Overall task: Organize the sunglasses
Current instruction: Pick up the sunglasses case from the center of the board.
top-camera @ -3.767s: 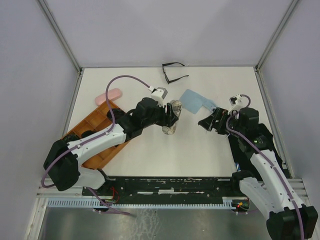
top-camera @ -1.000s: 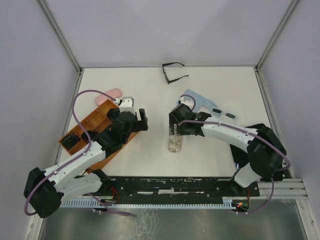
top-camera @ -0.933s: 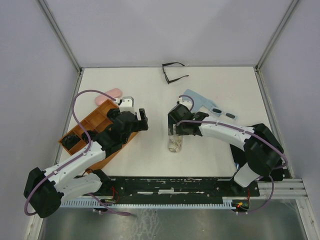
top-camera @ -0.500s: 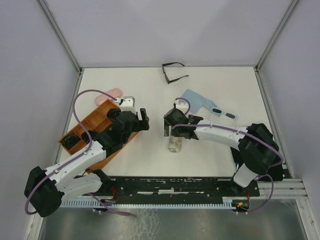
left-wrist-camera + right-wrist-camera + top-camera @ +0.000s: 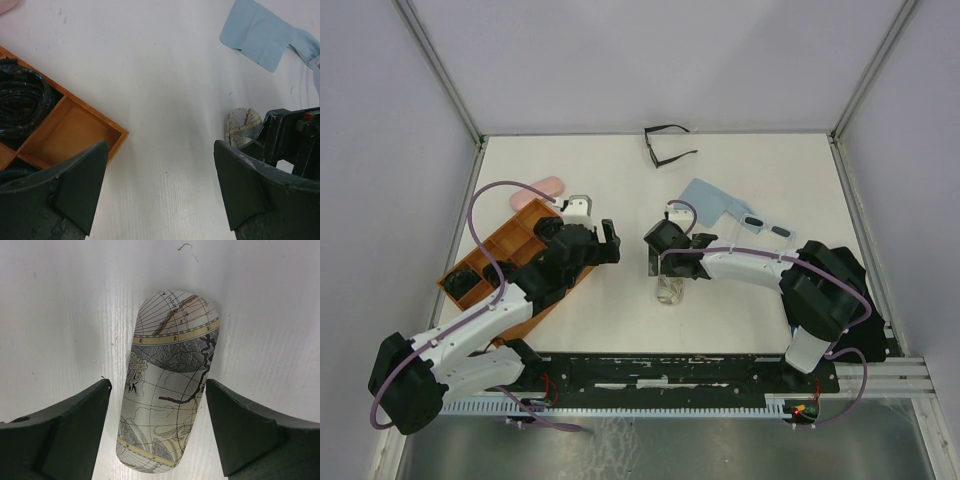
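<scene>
A thin black-framed pair of sunglasses (image 5: 667,146) lies open at the far edge of the table. A coiled black cable sits in a compartment of the orange wooden tray (image 5: 510,245). My right gripper (image 5: 665,266) stands over the map-patterned case (image 5: 167,390) in the middle of the table. It is open, with one finger on each side of the case and a gap showing on both sides. My left gripper (image 5: 160,165) hangs open over bare table by the tray's near corner (image 5: 117,135), with nothing between its fingers.
A pink case (image 5: 538,190) lies behind the tray. A light-blue cloth (image 5: 705,200) is spread right of centre. Beside it lies a pale-blue piece with two dark ovals (image 5: 768,227). Metal posts and grey walls ring the table.
My right gripper has slid a little left and nearer along the patterned case, its fingers drawing in slightly. The left gripper has shifted left.
</scene>
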Tool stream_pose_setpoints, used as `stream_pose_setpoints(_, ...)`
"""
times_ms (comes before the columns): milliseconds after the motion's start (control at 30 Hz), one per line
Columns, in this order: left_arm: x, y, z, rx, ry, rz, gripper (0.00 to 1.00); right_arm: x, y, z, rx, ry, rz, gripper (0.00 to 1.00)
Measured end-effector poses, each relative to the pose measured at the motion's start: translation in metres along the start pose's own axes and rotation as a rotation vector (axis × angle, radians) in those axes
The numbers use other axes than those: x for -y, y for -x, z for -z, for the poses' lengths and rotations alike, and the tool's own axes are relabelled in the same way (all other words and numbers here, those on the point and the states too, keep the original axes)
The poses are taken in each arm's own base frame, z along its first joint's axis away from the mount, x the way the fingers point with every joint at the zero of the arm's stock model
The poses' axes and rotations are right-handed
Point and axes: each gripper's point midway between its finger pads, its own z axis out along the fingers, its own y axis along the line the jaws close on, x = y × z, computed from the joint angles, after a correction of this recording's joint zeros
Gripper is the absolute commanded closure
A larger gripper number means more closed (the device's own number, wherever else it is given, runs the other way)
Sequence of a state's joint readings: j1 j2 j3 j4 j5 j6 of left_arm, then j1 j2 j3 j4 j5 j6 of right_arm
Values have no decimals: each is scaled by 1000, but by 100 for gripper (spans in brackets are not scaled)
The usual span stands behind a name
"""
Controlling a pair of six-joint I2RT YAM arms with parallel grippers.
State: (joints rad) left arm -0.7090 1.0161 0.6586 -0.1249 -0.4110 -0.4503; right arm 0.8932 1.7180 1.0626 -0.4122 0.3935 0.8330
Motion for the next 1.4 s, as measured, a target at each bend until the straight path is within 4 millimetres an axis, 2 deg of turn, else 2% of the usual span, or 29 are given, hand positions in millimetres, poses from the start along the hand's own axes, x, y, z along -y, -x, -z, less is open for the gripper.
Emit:
stream_pose_setpoints(333,0,0,1,3,-4,2,8,0,0,-1,-1,-1,0,24)
stream_pose_setpoints(600,0,0,1,2,-5,2,8,2,-5,-5,-13,-13,6,24)
stream_pose_setpoints(700,0,0,1,2,-5,2,8,2,-5,-5,-13,-13,7,29)
stream_pose_setpoints(933,0,0,1,2,-5,2,9,3,-5,-5,-12,-15,7,48)
stream_pose_setpoints(1033,0,0,1,1,-7,2,9,4,-6,-4,-11,-16,9,60)
stream_pose_setpoints(1067,1,0,1,1,-8,2,9,5,-6,-3,-10,-16,11,65)
stream_pose_setpoints(1133,2,-1,1,-2,-14,2,9,9,-7,1,-8,-11,34,82)
stream_pose_setpoints(1200,3,0,2,-1,-22,4,9,11,-3,7,3,1,53,90)
stream_pose_setpoints(1233,3,1,3,2,-25,6,9,12,2,11,13,13,61,98)
stream_pose_setpoints(1400,13,19,15,72,-94,44,9,13,36,40,56,146,40,100)
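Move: The right hand already straddles the sunglasses case, whose middle sits about 1 cm below the hand point and otherwise right between the open fingers. From this hand the blue cloth lies some 19 cm ahead and 9 cm to the right, the white sunglasses roughly 13 cm ahead and 23 cm right, and the wooden tray's middle about 34 cm left and 2 cm ahead. From the left hand the case is some 14 cm right, 1 cm back and 13 cm below. The right fingers close on the case's two long sides and pinch it near its middle, while the hand settles about 1 cm lower. Once the grip is set, it lifts straight off, rising some 6 cm with a slight drift to the right and a small counter-clockwise turn. Late on, the open, empty left hand rises a couple of centimetres. ##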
